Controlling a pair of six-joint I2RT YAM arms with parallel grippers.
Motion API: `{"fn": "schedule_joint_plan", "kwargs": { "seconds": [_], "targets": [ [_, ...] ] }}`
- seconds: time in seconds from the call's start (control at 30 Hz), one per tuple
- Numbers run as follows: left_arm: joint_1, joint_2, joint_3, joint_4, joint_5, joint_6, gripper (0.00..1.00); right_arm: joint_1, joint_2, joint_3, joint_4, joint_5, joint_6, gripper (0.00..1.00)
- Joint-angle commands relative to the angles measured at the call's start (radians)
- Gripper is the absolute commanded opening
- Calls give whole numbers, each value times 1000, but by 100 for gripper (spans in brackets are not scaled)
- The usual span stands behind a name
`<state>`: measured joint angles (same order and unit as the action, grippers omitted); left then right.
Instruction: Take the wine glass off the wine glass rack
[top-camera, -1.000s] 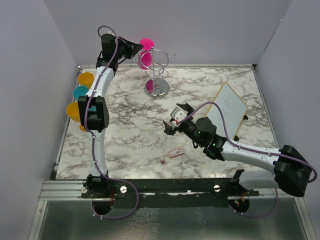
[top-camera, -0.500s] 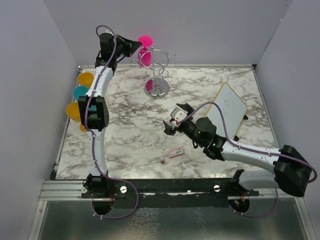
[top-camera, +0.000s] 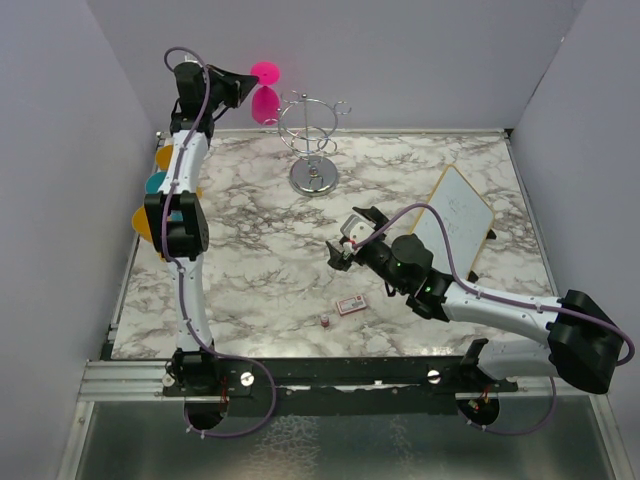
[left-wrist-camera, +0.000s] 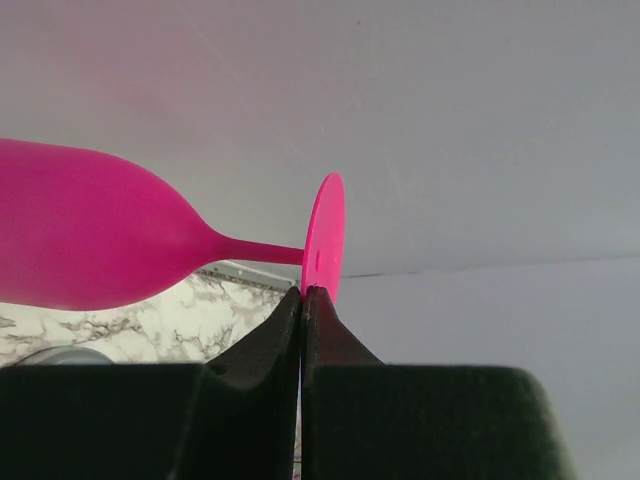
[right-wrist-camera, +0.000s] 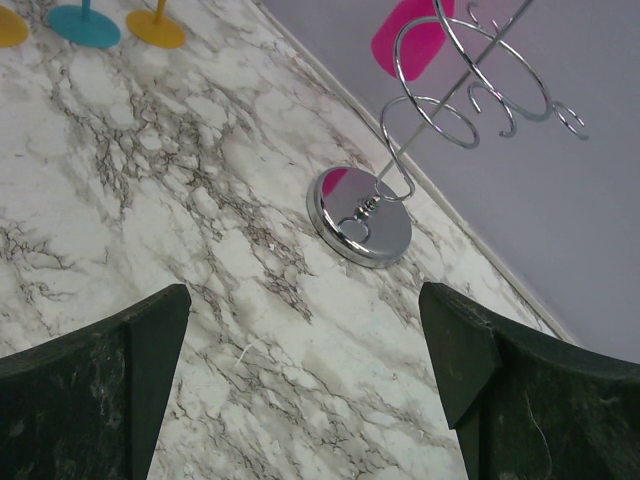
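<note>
The pink wine glass (top-camera: 265, 98) hangs in the air left of the chrome wine glass rack (top-camera: 312, 128), apart from its ring. My left gripper (top-camera: 244, 84) is shut on the edge of the glass's round foot. In the left wrist view the glass (left-wrist-camera: 90, 240) lies sideways, its foot pinched between my left gripper's (left-wrist-camera: 302, 292) tips. My right gripper (top-camera: 345, 242) is open and empty over mid-table. In the right wrist view, my right gripper (right-wrist-camera: 310, 340) faces the rack (right-wrist-camera: 362, 216), with the glass (right-wrist-camera: 412, 38) behind the ring.
Yellow (top-camera: 171, 157) and teal (top-camera: 158, 184) glasses stand along the left table edge. A white board (top-camera: 460, 215) lies at the right. A small red card (top-camera: 350, 305) and a tiny item (top-camera: 325, 320) lie near the front. Walls close off the back and sides.
My left gripper has moved left and up with the pink glass, drawing it off the rack's ring. The right arm has not moved.
</note>
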<state>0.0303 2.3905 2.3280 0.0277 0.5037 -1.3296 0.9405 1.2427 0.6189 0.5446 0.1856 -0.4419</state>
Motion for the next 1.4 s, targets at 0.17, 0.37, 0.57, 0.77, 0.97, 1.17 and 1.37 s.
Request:
{"fn": "schedule_joint_plan", "kwargs": {
  "seconds": [0.17, 0.37, 0.57, 0.77, 0.97, 1.17, 1.37],
  "targets": [
    [67, -166, -3, -25, 11, 137, 0, -3, -22, 21, -4, -46, 24, 99],
    [89, -454, -265, -29, 0, 363, 0, -3, -19, 82, -96, -63, 92, 100],
    [97, -777, -516, -60, -78, 592, 0, -6, -14, 191, -267, -83, 271, 100],
    [88, -1039, -787, -20, 10, 693, 0, -58, -21, 269, -429, -153, 495, 100],
    [10, -1234, -1060, 37, 98, 751, 0, -307, -17, 370, -579, -492, 710, 100],
    [-113, -1379, -1309, 141, 199, 765, 0, -354, -70, 360, -557, -681, 754, 100],
    [-197, -1467, -1478, 148, 257, 774, 0, -389, -90, 289, -451, -897, 829, 100]
  ]
}}
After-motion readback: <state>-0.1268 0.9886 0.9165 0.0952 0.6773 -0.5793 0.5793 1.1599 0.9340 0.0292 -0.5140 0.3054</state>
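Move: The last pink wine glass hangs bowl down, already clear of the rack, its foot pinched by the left hand; the open right hand waits about 39 cm back, 22 cm right and 11 cm below the left. The rack stands some 13 cm right of the left hand and 5 cm nearer; the far orange glass is 24 cm left and 12 cm back. From the right hand, the pink glass is some 42 cm ahead, 20 cm left; the rack, 34 cm ahead, 8 cm left. The pink glass, kept pinched by its foot, first goes about 5 cm left, then up and back in a high arc, ending down and rightward towards the right hand, some 37 cm back overall; the left wrist raises its left side and tips the fingers up. The right hand, still open, rises about 6 cm and tips its fingers down some 40 degrees without touching the glass. ##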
